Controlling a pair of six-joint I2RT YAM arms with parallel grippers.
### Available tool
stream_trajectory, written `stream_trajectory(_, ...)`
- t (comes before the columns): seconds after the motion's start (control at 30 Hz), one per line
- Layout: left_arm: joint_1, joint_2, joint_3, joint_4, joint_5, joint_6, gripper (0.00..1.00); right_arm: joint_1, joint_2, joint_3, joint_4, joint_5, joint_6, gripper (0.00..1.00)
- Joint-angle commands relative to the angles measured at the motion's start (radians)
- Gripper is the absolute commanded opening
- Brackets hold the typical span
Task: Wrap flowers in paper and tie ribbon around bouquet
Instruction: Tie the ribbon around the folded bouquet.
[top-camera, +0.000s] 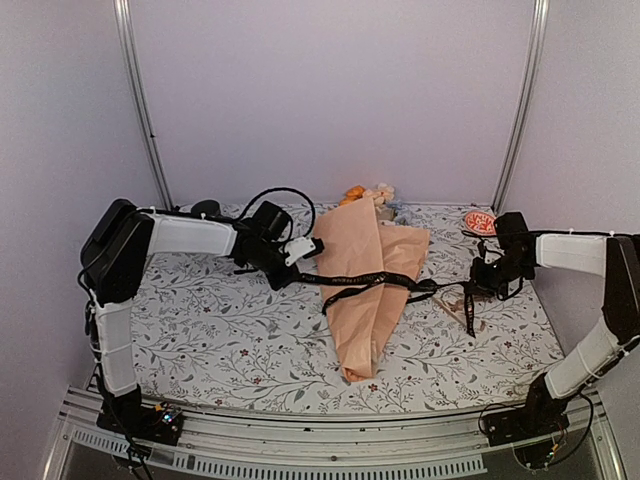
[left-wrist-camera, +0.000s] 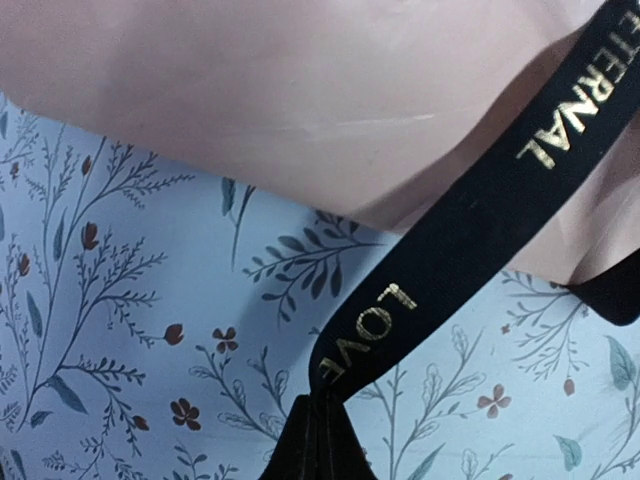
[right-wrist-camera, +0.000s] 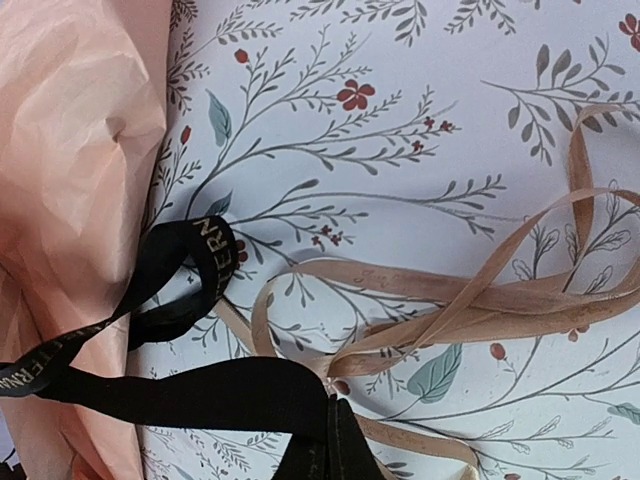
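Note:
The bouquet lies in mid-table as a peach paper (top-camera: 370, 300) cone, with the flowers (top-camera: 368, 194) poking out of its far end. The black ribbon (top-camera: 362, 281) with gold lettering runs across the cone. My left gripper (top-camera: 303, 268) sits left of the cone, shut on the ribbon's left end. In the left wrist view the fingertips (left-wrist-camera: 322, 425) pinch the ribbon (left-wrist-camera: 470, 220), which runs slack over the paper (left-wrist-camera: 300, 90). My right gripper (top-camera: 480, 281), right of the cone, is shut on the other end of the ribbon (right-wrist-camera: 200, 395). A loop of the ribbon lies beside the paper (right-wrist-camera: 70, 150).
A thin tan cord (right-wrist-camera: 480, 310) lies tangled on the floral table cover (top-camera: 230, 340), just beyond my right gripper. A round red object (top-camera: 480, 221) sits at the back right. Metal frame posts (top-camera: 140, 100) stand at the back corners.

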Motion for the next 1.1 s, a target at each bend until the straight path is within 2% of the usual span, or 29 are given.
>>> stream_trajectory(0.0, 0.035, -0.061, -0.04, 0.016, -0.033, -0.04, 0.0, -0.024, 0.027, 0.042, 0.021, -0.06, -0.039, 0.01)
stream_trajectory(0.4, 0.044, -0.063, -0.036, 0.041, 0.015, -0.06, 0.0, -0.007, 0.09, 0.147, -0.003, -0.11, -0.068, 0.01)
stream_trajectory(0.63, 0.044, -0.092, -0.005, 0.049, 0.033, -0.079, 0.0, 0.065, 0.141, 0.318, -0.059, -0.079, -0.081, 0.0)
stream_trajectory(0.83, 0.073, -0.138, -0.024, 0.07, 0.025, -0.174, 0.0, 0.056, 0.178, 0.399, -0.07, -0.125, -0.057, 0.01)
stream_trajectory(0.87, 0.103, -0.152, -0.046, 0.07, -0.015, -0.241, 0.0, 0.005, 0.168, 0.379, -0.078, -0.094, -0.052, 0.01)
stream_trajectory(0.9, 0.149, -0.177, -0.084, 0.074, -0.064, -0.323, 0.0, -0.1, 0.136, 0.326, -0.063, -0.062, -0.034, 0.01)
stream_trajectory(0.93, 0.223, -0.214, -0.151, 0.095, -0.08, -0.406, 0.0, -0.23, 0.089, 0.223, -0.005, -0.092, 0.007, 0.01)
stream_trajectory(1.0, 0.401, -0.33, -0.342, 0.215, -0.008, -0.569, 0.0, -0.484, 0.004, 0.06, 0.101, -0.142, 0.076, 0.01)
stream_trajectory(1.07, 0.561, -0.446, -0.538, 0.371, 0.042, -0.7, 0.0, -0.601, -0.053, -0.026, 0.121, -0.07, 0.085, 0.01)
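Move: Both hands hold the black ribbon. The ribbon's loose crossing lies at the bouquet's right edge, about 28 cm right of the left hand and level with it, and about 11 cm left of the right hand, also level; it is a few centimetres lower than both. The bouquet's middle is some 17 cm right and 1 cm back from the left hand. The pink ribbon lies almost straight under the right hand, and the red plate roughly 20 cm ahead of it. Outward, away from the bouquet, both shut grippers draw the black ribbon's ends apart. The left eases a little left, lingers, rises about 5 cm, then whips left, turning counter-clockwise. The right first climbs forward and up with a slight drift left, then snaps right some 15 cm, sinking a little and turning clockwise. ##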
